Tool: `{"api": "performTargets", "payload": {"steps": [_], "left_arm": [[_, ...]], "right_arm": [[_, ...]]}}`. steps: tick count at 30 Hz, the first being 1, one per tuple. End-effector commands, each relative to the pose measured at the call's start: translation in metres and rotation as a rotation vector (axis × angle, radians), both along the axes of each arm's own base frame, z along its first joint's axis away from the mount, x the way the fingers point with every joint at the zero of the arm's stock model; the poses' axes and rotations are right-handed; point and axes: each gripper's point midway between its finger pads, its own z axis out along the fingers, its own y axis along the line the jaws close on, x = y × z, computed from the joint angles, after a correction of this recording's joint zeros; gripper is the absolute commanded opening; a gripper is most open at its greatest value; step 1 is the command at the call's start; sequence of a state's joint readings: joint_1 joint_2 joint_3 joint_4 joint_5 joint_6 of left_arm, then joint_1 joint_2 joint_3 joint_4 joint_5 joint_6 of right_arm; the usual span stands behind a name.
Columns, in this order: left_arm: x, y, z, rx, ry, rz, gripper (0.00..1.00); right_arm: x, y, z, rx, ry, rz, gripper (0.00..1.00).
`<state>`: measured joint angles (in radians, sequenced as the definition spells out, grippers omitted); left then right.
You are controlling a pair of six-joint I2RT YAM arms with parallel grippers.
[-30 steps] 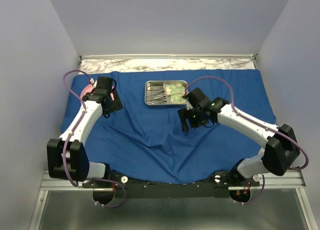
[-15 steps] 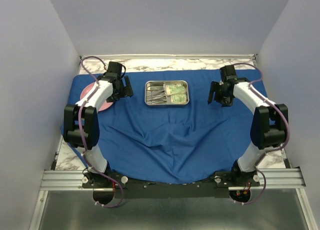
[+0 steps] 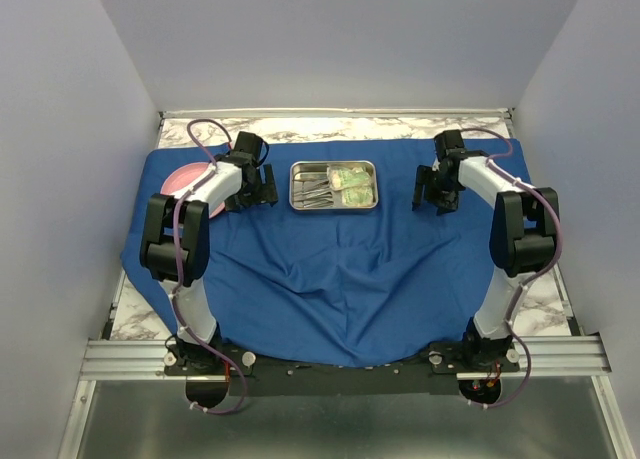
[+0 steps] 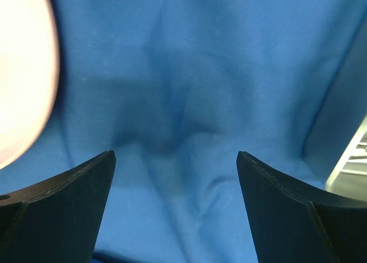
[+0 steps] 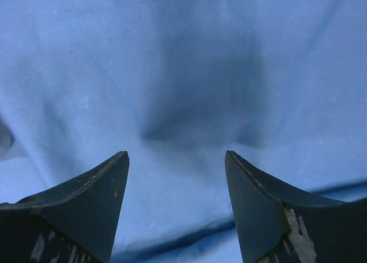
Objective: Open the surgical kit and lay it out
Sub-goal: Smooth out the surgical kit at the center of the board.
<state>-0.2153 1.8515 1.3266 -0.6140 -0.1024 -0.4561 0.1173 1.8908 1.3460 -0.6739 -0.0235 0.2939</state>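
The royal-blue cloth wrap lies spread over the table, with wrinkles toward the front. On it at the back middle stands the small steel tray, holding thin silver forceps and yellow-green packets. My left gripper hangs just left of the tray, open over bare cloth, its midpoint with nothing in it. My right gripper is right of the tray, open and empty above the cloth.
A pink plate lies on the cloth under the left arm and shows as a pale blur. A sliver of pale metal is at that view's right edge. Marble tabletop shows behind the cloth. Walls enclose the back and both sides.
Both arms have stretched toward the back. The left gripper moved right, closer to the tray. The right gripper swung from in front of the tray to its right side.
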Motion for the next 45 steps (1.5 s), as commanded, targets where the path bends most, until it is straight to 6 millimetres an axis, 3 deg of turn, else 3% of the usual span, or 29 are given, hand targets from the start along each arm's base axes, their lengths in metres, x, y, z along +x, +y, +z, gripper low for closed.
{"api": "performTargets", "payload": {"steps": [1, 4, 9, 15, 18, 19, 20, 25, 31, 32, 38, 39, 45], "left_arm": [[-0.006, 0.005, -0.026, 0.052, 0.062, 0.001, 0.92], [-0.010, 0.007, -0.038, 0.062, 0.096, 0.002, 0.88], [-0.019, 0.008, -0.054, 0.070, 0.149, 0.001, 0.77], [-0.022, 0.007, -0.063, 0.070, 0.179, -0.002, 0.52], [-0.020, 0.008, -0.066, 0.079, 0.190, -0.003, 0.38], [-0.016, 0.007, -0.066, 0.080, 0.185, -0.003, 0.28], [-0.013, 0.006, -0.065, 0.079, 0.181, -0.004, 0.26], [0.003, 0.003, -0.065, 0.080, 0.187, -0.003, 0.00], [0.029, 0.004, -0.062, 0.079, 0.182, 0.013, 0.00], [0.034, 0.005, -0.061, 0.080, 0.177, 0.017, 0.00], [0.077, 0.009, -0.056, 0.078, 0.140, 0.053, 0.00], [0.082, 0.010, -0.055, 0.075, 0.132, 0.060, 0.00], [0.125, 0.018, -0.052, 0.043, 0.070, 0.086, 0.00]], "right_arm": [[-0.002, 0.010, -0.018, 0.010, 0.069, 0.044, 0.74], [-0.003, 0.014, -0.021, -0.001, 0.101, 0.056, 0.70], [-0.004, 0.020, -0.026, -0.028, 0.148, 0.084, 0.52], [0.000, 0.022, -0.026, -0.039, 0.160, 0.089, 0.31], [0.004, 0.022, -0.024, -0.041, 0.154, 0.087, 0.14], [0.004, 0.021, -0.025, -0.044, 0.155, 0.086, 0.10], [0.005, 0.021, -0.026, -0.047, 0.156, 0.085, 0.04], [0.018, 0.022, -0.021, -0.049, 0.137, 0.096, 0.01], [0.040, 0.017, -0.021, -0.082, 0.110, 0.100, 0.01], [0.051, 0.015, -0.013, -0.085, 0.085, 0.091, 0.01], [0.093, 0.005, -0.011, -0.094, 0.031, 0.097, 0.01], [0.110, 0.005, 0.001, -0.093, -0.019, 0.105, 0.01], [0.145, -0.003, 0.000, -0.085, -0.083, 0.102, 0.01]]}}
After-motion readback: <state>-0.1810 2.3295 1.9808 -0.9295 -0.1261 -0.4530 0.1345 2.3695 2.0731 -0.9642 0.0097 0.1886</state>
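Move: The blue drape of the surgical kit lies straight beneath both hands, its spots to be pinched some 3 cm below the left fingers and about 2 cm below the right. The metal tray on it sits about 17 cm to the left hand's right and 5 cm farther out, and about 21 cm to the right hand's left, 6 cm farther out. The pink plate is some 12 cm left of the left hand, 4 cm ahead. The drape is pinched on both sides of the tray: each open hand sinks 2 to 3 cm onto the cloth and shuts its fingers fully on a fold, the right drifting slightly left meanwhile. Still gripping, both hands then speed up forward together, dragging the drape away from the bases, the left ending about 8 cm out and the right some 10 cm. ##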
